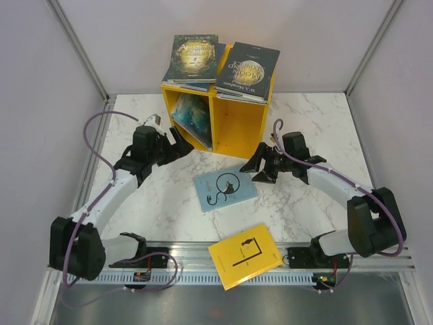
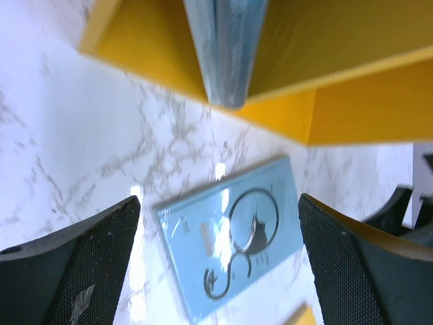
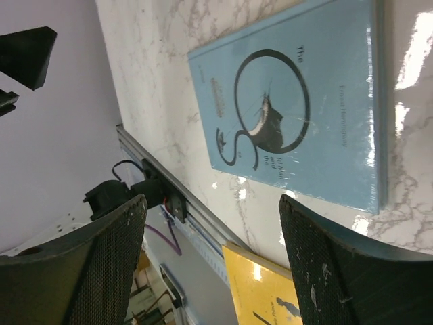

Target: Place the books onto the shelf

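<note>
The yellow shelf stands at the back middle. A teal book leans inside its left compartment. On its top lie a dark green-gold book and a black book with gold lettering. A light blue book lies flat on the marble between the arms. A yellow book rests across the near rail. My left gripper is open and empty by the shelf's front, above the light blue book. My right gripper is open and empty to the right of that book.
The metal rail with the arm bases runs along the near edge. Grey walls close in the left, right and back. Purple cables loop beside each arm. In the left wrist view the teal book stands in the shelf.
</note>
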Action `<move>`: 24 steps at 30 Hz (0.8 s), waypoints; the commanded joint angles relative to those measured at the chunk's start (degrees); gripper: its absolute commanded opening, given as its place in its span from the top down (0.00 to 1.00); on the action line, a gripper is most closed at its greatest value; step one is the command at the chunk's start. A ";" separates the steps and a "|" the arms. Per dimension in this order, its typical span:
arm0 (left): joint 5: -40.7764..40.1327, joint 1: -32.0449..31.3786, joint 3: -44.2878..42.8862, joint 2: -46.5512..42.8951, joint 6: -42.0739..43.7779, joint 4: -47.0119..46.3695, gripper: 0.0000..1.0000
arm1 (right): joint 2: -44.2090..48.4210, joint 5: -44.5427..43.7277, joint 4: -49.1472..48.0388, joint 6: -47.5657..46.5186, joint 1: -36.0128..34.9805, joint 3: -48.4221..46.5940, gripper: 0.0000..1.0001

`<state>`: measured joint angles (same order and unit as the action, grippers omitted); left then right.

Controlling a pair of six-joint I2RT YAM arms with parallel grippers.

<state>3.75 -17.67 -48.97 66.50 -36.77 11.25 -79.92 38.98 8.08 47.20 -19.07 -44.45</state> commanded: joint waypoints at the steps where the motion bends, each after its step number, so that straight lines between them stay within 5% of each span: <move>1: 22.77 2.29 3.17 7.03 5.13 1.42 0.00 | -1.55 -5.83 5.09 -3.95 0.26 -2.40 0.18; 8: 32.81 1.85 4.15 17.24 6.37 -13.41 0.00 | -1.65 -11.82 14.42 -6.95 0.17 -0.56 0.19; 19: 19.64 -0.43 3.36 28.06 3.29 -19.86 0.01 | 10.56 -15.86 21.26 -7.74 0.26 4.63 0.19; 24: 20.68 -2.37 2.92 32.90 2.85 -20.83 0.01 | 13.73 -18.59 24.35 -8.88 0.35 2.88 0.19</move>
<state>25.71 -18.59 -45.04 96.31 -33.71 -8.05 -67.83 23.40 29.50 39.94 -18.92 -39.55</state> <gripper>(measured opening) 0.993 0.812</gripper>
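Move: The blue cat book lies flat about 9 cm back, 13 cm to the right and 18 cm below the left hand. The teal book leaning in the shelf has its middle some 11 cm ahead of that hand, 4 cm right and 7 cm down. From the right hand, the blue cat book is about 3 cm back, 10 cm left and 12 cm below; the yellow book is roughly 24 cm back, 3 cm left and 12 cm down. Down about 15 cm and some 7 cm to the right, the open left hand sinks in front of the shelf towards the blue cat book's far edge, dipping back before coming forward again, its fingers tipping down and turning clockwise about 20 degrees. The right hand, open too, draws right and back, away from the book, sinking 6 cm and then rising 2, its fingers tilting steeper. ##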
